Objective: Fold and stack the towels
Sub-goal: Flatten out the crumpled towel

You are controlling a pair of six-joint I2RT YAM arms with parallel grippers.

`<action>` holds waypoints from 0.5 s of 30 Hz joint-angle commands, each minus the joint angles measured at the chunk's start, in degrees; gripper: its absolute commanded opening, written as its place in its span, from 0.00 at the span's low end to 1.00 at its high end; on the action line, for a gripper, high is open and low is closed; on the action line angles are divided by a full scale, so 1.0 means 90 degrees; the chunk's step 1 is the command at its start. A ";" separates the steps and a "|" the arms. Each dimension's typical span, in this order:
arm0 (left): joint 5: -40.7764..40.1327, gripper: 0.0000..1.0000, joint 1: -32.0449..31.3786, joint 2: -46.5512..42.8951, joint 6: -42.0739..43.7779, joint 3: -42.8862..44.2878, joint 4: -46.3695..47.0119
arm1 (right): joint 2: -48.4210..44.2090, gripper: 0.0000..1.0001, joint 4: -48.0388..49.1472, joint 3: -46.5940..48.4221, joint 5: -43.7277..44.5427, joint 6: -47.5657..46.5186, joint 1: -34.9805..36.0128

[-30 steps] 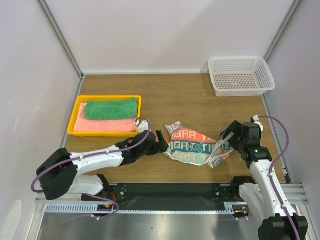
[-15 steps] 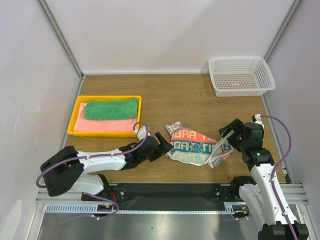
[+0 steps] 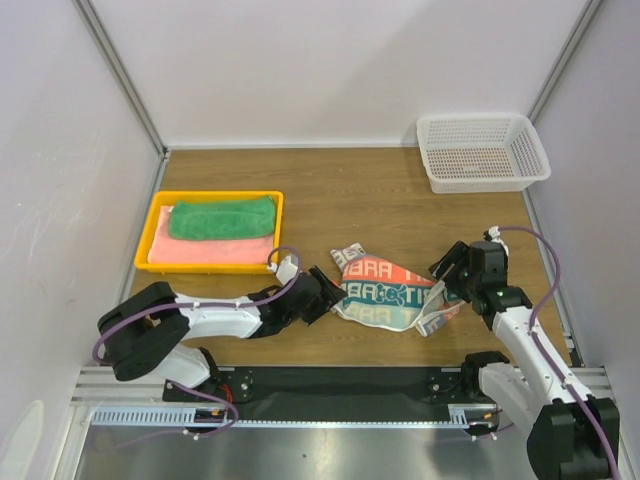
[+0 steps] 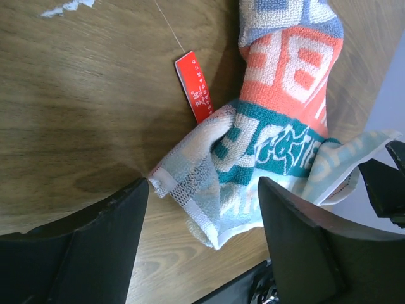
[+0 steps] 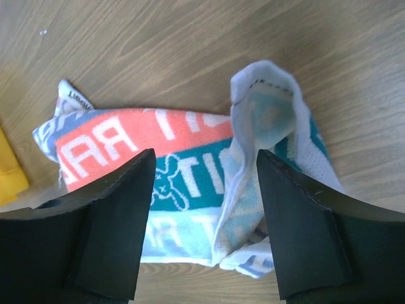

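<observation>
The white, teal and red-orange towel with white letters (image 3: 388, 292) lies crumpled on the wooden table between the arms. My left gripper (image 3: 322, 291) is low at its left edge. In the left wrist view the towel's (image 4: 278, 133) corner lies between the open jaws of the left gripper (image 4: 202, 218), and neither jaw touches it. My right gripper (image 3: 447, 274) hangs over the right edge, open, straddling a raised fold of the towel (image 5: 262, 120) in the right wrist view. The green towel (image 3: 222, 216) lies folded on the salmon-pink towel (image 3: 208, 251).
The two folded towels sit in a yellow tray (image 3: 147, 240) at the left. A white mesh basket (image 3: 482, 150) stands at the back right. A red tag (image 4: 195, 95) on a thread lies beside the patterned towel. White walls enclose the table.
Both grippers have moved in toward the patterned towel, the left from the left edge and the right from the right. Their jaws have narrowed somewhat. The towel has not moved.
</observation>
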 commanded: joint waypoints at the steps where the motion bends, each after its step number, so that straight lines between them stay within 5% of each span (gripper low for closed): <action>1: -0.0112 0.75 0.0002 0.0081 -0.0087 0.0233 0.0181 | 0.0098 0.69 0.0423 0.0057 0.0406 -0.0200 0.0029; 8: -0.0288 0.58 0.0021 0.0140 -0.0057 0.0340 0.0132 | 0.0440 0.58 0.0687 -0.0099 0.0631 -0.0376 0.0059; 10: -0.0376 0.50 0.0041 0.0169 -0.0028 0.0340 0.0093 | 0.0557 0.43 0.0813 -0.0139 0.0680 -0.0444 0.0059; 15: -0.0619 0.01 0.0323 0.0130 0.0469 0.0496 -0.0218 | 0.0762 0.00 0.0892 -0.0022 0.0894 -0.0590 0.0069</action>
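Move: Both hands hang open over the towel. The left has its crumpled left corner between the fingers, about 1 cm ahead and 1 cm below; the red label lies some 5 cm ahead and 1 cm to the right, the blue-white corner about 10 cm ahead and 3 cm right. The right hand's target, the raised folded ridge, is roughly 1 cm ahead, 2 cm right and 3 cm below, with the towel's near corner 10 cm back and 4 cm left. The right hand sinks about 2.5 cm onto the raised ridge near the towel's right end, easing some 1.5 cm to the right and 1 cm forward with a slight roll, left side dipping, while its wide fingers shut and pinch the fold. The left hand stays low over the crumpled left corner, creeps only about 1 cm forward, and closes its fingers nearly completely in the same beat, nipping the cloth between the tips. ##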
